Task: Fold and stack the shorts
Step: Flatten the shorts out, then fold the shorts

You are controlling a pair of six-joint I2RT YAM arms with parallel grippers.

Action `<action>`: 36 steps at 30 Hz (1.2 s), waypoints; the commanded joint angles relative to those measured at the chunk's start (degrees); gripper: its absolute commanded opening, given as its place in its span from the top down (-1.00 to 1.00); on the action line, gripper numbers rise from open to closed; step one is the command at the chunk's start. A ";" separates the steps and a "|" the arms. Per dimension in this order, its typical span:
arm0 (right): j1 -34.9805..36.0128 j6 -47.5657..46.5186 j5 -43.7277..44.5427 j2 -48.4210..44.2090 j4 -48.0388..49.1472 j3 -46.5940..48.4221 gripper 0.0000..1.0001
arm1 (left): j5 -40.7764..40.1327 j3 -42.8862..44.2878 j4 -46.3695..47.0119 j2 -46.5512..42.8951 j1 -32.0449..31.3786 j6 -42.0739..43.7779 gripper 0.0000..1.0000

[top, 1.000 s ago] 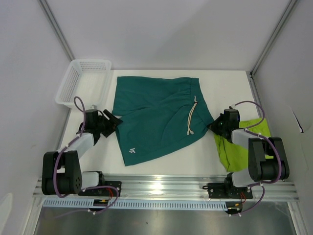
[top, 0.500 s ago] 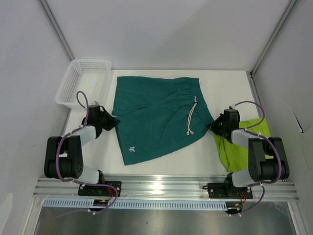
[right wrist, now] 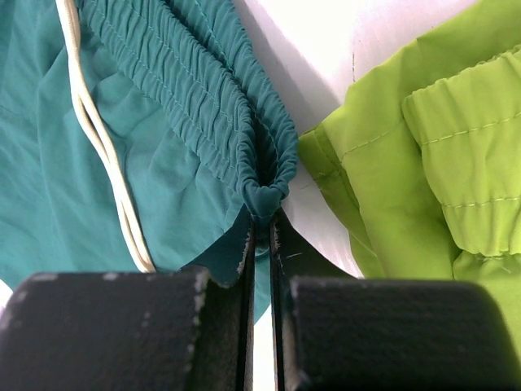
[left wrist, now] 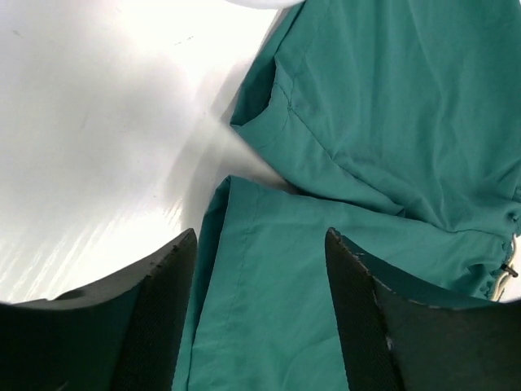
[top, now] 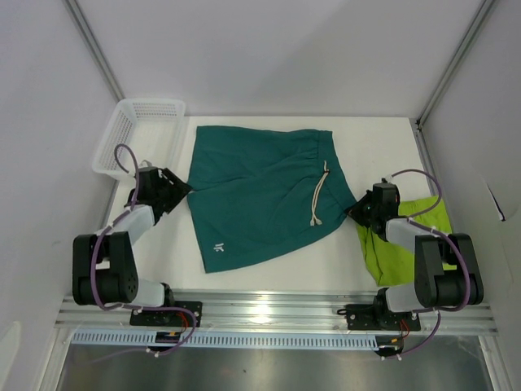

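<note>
The dark teal shorts [top: 260, 191] lie spread flat mid-table, cream drawstring [top: 320, 195] toward the right. My left gripper [top: 181, 189] is open at their left leg hem. In the left wrist view the gripper [left wrist: 260, 238] straddles the teal fabric [left wrist: 269, 309] without pinching it. My right gripper [top: 355, 210] is shut on the waistband's right corner. The right wrist view shows the gripper [right wrist: 260, 236] clamping the gathered teal waistband [right wrist: 264, 191]. The lime green shorts [top: 407, 240] lie crumpled just right of it, with their fabric [right wrist: 431, 147] close beside the jaws.
A white mesh basket [top: 138, 134] stands at the far left corner, just behind my left arm. White walls with metal frame posts close in the table on three sides. An aluminium rail [top: 269, 309] runs along the near edge.
My left gripper narrowed at the teal hem half a second ago and now stands open again, shifted slightly farther back. The right gripper has kept its grip and place.
</note>
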 commanded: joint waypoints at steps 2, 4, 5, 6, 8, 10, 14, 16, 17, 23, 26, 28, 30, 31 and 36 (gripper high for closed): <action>0.16 0.01 1.53 -1.86 1.09 -0.27 1.00 | -3.33 0.00 -4.65 -7.48 0.30 2.31 -0.37; 0.16 0.01 1.45 -2.04 1.00 -0.36 1.00 | -1.41 -1.75 -5.45 -11.94 -0.57 2.49 -0.37; 0.16 0.01 1.27 -2.04 1.08 -0.36 1.00 | -1.31 -2.02 -5.89 -13.63 -1.36 2.49 -0.37; 0.16 0.01 1.27 -1.87 1.00 -0.36 1.00 | -1.57 -2.81 -7.37 -16.51 -3.98 3.10 -0.38; 0.07 0.01 1.36 -1.60 0.65 -0.18 1.00 | -2.79 -3.08 -9.48 -19.07 -8.11 3.37 -0.37; 0.07 0.18 1.01 -1.43 0.73 -0.18 1.00 | -4.21 -3.61 -12.55 -21.10 -13.90 3.63 -0.37; 0.25 0.71 0.22 -0.64 0.38 -0.09 1.00 | -5.45 -7.46 -16.61 -27.85 -19.64 2.58 -0.37; 0.33 0.88 0.04 -0.37 0.12 0.26 1.00 | -5.88 -10.54 -19.50 -31.12 -22.19 1.62 -0.37; 0.42 1.06 -0.13 -0.20 -0.32 0.52 1.00 | -5.97 -11.25 -20.38 -32.87 -22.98 1.26 -0.36; 1.74 -0.17 0.65 -0.19 -1.38 2.37 1.00 | -5.71 -16.79 -27.16 -45.54 -29.74 -4.09 -0.38; 2.88 0.00 2.67 -0.89 0.72 0.80 1.00 | -5.09 -16.79 -29.53 -45.99 -32.83 -6.91 -0.37; 3.06 0.44 3.20 -1.34 2.13 -0.44 1.00 | -5.35 -16.53 -31.37 -45.11 -33.09 -6.91 -0.37; 3.06 0.18 3.03 -1.86 3.10 -1.14 1.00 | -5.53 -16.70 -31.55 -44.41 -34.66 -7.00 -0.36; 3.06 0.09 3.12 -2.13 3.19 -1.23 1.00 | -6.92 -16.62 -32.34 -43.36 -35.29 -7.52 -0.36; 2.97 0.27 3.29 -2.04 3.72 -1.59 1.00 | -14.14 -14.86 -38.04 -40.54 -37.31 -10.51 -0.30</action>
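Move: The near hem corner of the shorts lies about 26 cm back and 6 cm right of the open left hand, some 4 cm below. The white logo is nearer, roughly 18 cm back and 10 cm right; the leg's slack edge corner is just 2 cm ahead, level sideways. From the right hand, closed on the waistband, that hem corner is about 49 cm left and 19 cm back. Left hand, open, arcs back 20 cm and right towards the near hem, turning clockwise; right keeps pinching the waistband. ##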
